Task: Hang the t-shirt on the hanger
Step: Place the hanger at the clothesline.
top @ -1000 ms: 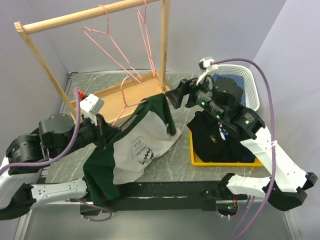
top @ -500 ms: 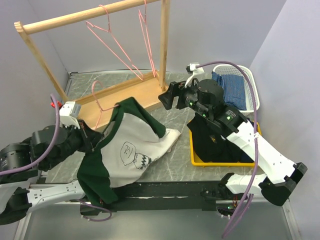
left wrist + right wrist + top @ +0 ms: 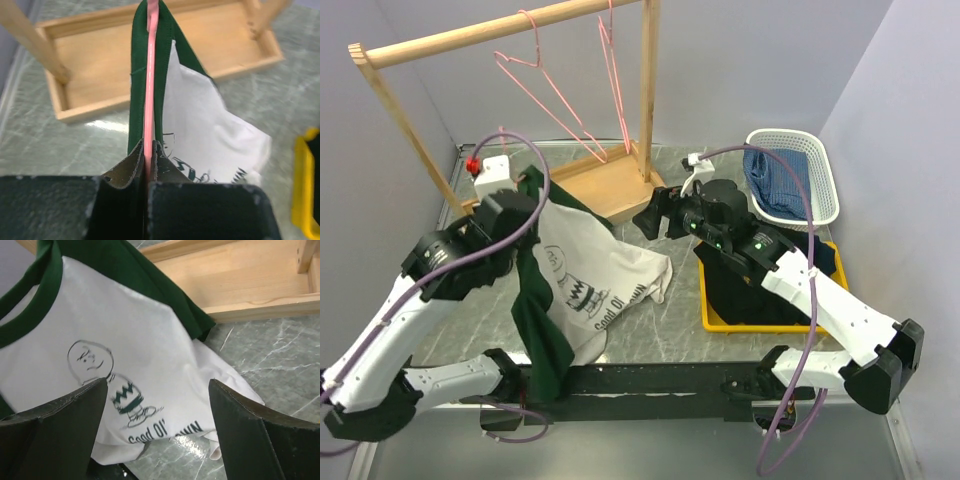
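My left gripper is raised over the left of the table, shut on the thin pink hanger. In the left wrist view the wire runs straight up from between the jaws, with the green collar on both sides of it. The cream t-shirt with green sleeves hangs from it, and its lower edge trails on the table. My right gripper is open to the right of the shirt. In the right wrist view its wide-apart fingers frame the chest print without touching the cloth.
A wooden rack stands at the back with two more pink hangers on its bar, its base tray right behind the shirt. A white basket holds blue checked cloth. Dark clothes lie in a yellow tray.
My left arm has lowered and swung the hanger and t-shirt back toward the rack, so the shirt hangs more upright. The right gripper has shifted slightly left toward the shirt, still open.
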Controlling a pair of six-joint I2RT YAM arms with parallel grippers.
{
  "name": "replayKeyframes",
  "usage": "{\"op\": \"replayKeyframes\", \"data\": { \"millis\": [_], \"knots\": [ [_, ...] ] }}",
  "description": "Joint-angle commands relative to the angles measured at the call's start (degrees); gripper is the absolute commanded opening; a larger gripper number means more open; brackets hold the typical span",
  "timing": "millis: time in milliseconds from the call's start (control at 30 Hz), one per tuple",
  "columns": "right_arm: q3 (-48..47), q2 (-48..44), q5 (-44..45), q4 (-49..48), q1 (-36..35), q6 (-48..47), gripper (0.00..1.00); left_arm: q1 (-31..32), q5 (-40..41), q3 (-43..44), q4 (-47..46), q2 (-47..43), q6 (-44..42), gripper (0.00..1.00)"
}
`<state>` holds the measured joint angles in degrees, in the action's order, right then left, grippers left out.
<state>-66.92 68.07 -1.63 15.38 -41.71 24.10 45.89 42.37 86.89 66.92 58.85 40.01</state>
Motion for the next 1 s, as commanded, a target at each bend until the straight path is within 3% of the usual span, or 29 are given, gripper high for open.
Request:
{"op": "replayKeyframes", "data": {
  "millis": [0, 133, 333, 700, 967],
  "knots": [
    [1.34, -3.30, -1.89, -4.83, 0.40, 1.57, 0.89, -9.58, -4.92, 1.78, -13.55, -1.81, -11.43, 0.01],
    [2.05, -3.21, -1.80, -5.27, 0.40, 1.83, 0.89, -17.13, -10.45, 3.81, -18.83, -2.16, -16.70, 0.01],
    [3.72, -3.56, -2.59, -6.76, 0.32, 2.18, 0.89, -21.62, -16.35, 7.41, -22.26, -1.81, -20.49, 0.01],
    [6.80, -4.53, -4.61, -11.06, 0.32, 3.06, 0.89, -29.63, -22.85, 23.57, -18.93, 5.92, -24.54, 0.01],
    [7.59, -4.79, -5.58, -12.30, 0.32, 3.15, 0.89, -34.28, -28.21, 29.47, -17.17, 11.02, -24.36, 0.01]
  ]
}}
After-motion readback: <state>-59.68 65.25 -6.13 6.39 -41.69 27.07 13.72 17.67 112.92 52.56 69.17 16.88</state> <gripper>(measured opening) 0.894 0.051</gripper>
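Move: The left gripper already pinches the pink hanger with the t-shirt on it. The free stretch of the rod it is taken to lies roughly 17 cm ahead, 6 cm to the left and 22 cm above. The rack's left post stands about 12 cm ahead and 16 cm left; the nearer empty hanger hangs some 18 cm ahead, 7 cm right and 14 cm higher. From the idle right gripper, that rod spot is about 12 cm ahead, 29 cm left and 26 cm up. Keep the left fingers shut on the hanger and swing it briefly forward and left. Then lift steadily, some 15 cm in all, tipping the fingers up about 20 degrees so the hook rises to the rod left of the empty hangers. Finish by easing forward as the climb slows. ##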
